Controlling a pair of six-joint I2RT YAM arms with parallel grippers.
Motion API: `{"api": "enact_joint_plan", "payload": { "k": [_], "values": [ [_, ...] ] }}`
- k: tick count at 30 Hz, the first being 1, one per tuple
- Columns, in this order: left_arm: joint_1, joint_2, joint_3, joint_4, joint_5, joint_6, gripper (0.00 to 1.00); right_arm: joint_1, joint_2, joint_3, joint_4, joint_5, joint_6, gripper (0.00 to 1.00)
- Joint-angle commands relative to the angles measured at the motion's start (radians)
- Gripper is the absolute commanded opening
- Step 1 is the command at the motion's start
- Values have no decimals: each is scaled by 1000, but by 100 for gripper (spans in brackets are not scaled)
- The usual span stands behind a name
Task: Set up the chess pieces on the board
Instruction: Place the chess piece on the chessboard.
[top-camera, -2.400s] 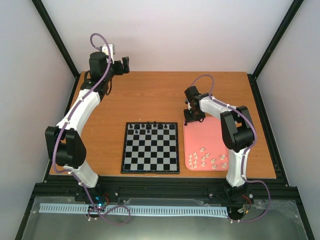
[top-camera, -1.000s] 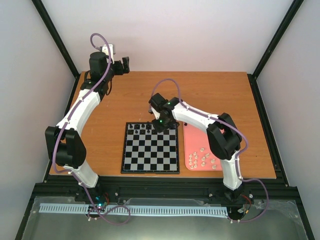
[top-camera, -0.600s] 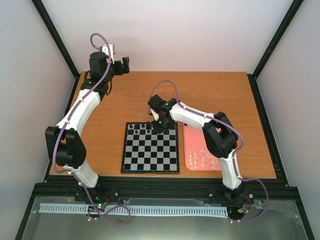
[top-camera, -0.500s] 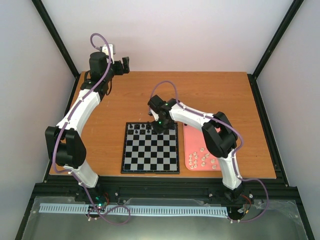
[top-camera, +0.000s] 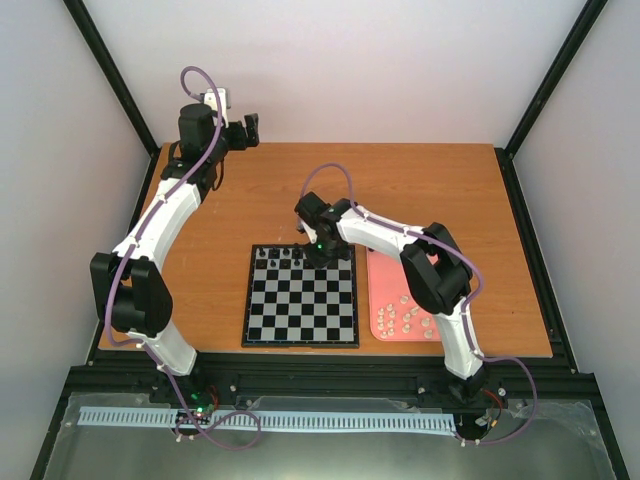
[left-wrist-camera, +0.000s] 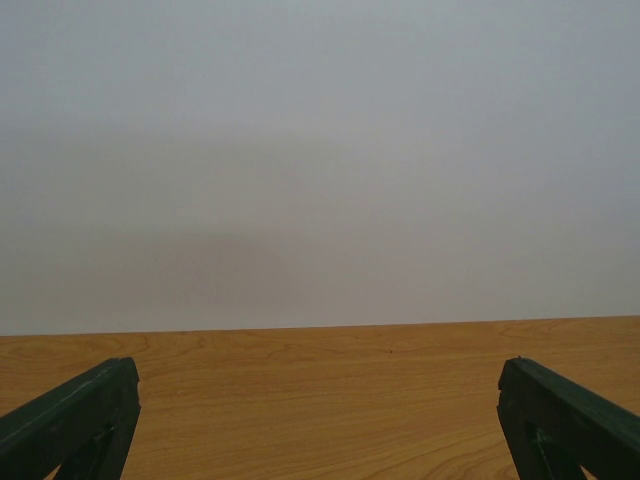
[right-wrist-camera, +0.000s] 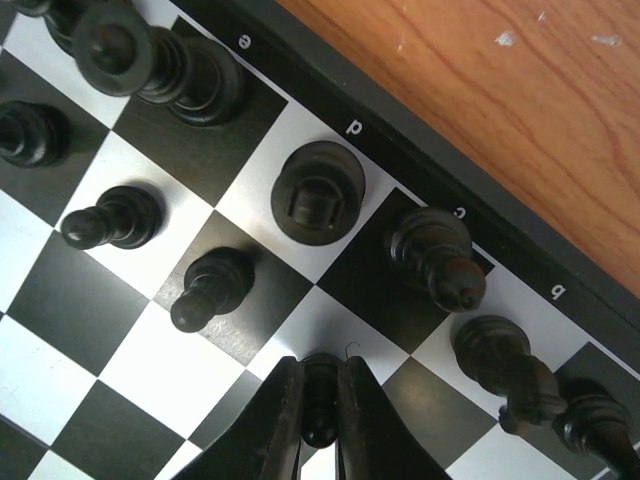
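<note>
The board (top-camera: 300, 312) lies at the table's front edge, with black chess pieces (top-camera: 288, 255) lined along its far edge. My right gripper (top-camera: 318, 250) is low over the board's far right part. In the right wrist view it (right-wrist-camera: 320, 432) is shut on a black pawn (right-wrist-camera: 320, 400), whose base is over a light square in the second row. Three pawns (right-wrist-camera: 205, 290) stand to its left. A rook (right-wrist-camera: 318, 190), bishop (right-wrist-camera: 436, 256) and knight (right-wrist-camera: 498, 358) stand in the back row. My left gripper (top-camera: 250, 128) hangs open at the far left, holding nothing (left-wrist-camera: 320, 420).
A pink tray (top-camera: 395, 272) to the right of the board holds several cream-white pieces (top-camera: 410, 318) near its front end. The board's black border (right-wrist-camera: 420, 130) carries file letters, with bare wooden table (right-wrist-camera: 520, 110) beyond it.
My right arm has swung from the pink tray to the board's far edge, then edged slightly left and lower with the pawn. The left arm has not moved.
</note>
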Motion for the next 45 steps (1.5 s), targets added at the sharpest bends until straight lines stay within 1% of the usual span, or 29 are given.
{"api": "enact_joint_plan", "payload": {
  "k": [1,9,16,21,27,36,39,41,45],
  "values": [
    [-6,16,49,-13,-8,8,100,9,25,19,12,24,-10,12],
    [-6,17,50,-13,-8,7,100,7,29,23,17,5,-12,14],
    [-6,21,53,-13,-8,7,100,7,4,9,21,-23,-21,25],
    [-6,21,53,-14,-8,7,100,9,-8,6,17,-21,-24,26],
    [-6,19,53,-14,-6,5,100,9,-50,-6,19,21,-17,26],
    [-6,15,51,-16,-3,4,100,9,-135,-22,25,44,-13,33],
    [-6,15,51,-16,-1,4,100,8,-186,-38,21,70,-2,38],
    [-6,14,51,-16,-2,4,100,3,-233,-62,24,127,14,43],
    [-7,14,50,-14,0,4,100,-59,-312,-128,29,200,41,50]
  ]
}}
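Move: The right hand already pinches a black pawn right over its goal, the white square in front of the back-row piece on c, about 2 cm below the hand. That c piece stands some 3 cm ahead, the d piece 3 cm ahead and 3 cm left, and the next pawn about 3 cm straight left. Two black pawns wait in the pink tray, roughly 11 cm right and 4 cm ahead. From the idle left hand the square lies about 21 cm back, 15 cm right and 32 cm down. The right fingers, still pinching the black pawn, set it down over the last half centimetre, then open part-way and let go of it while the hand stays in place. The empty hand then rises about 8 cm off the board, still opening, drifting some 2 cm right towards the tray near the end as its fingertips swing forward about 10 degrees. ##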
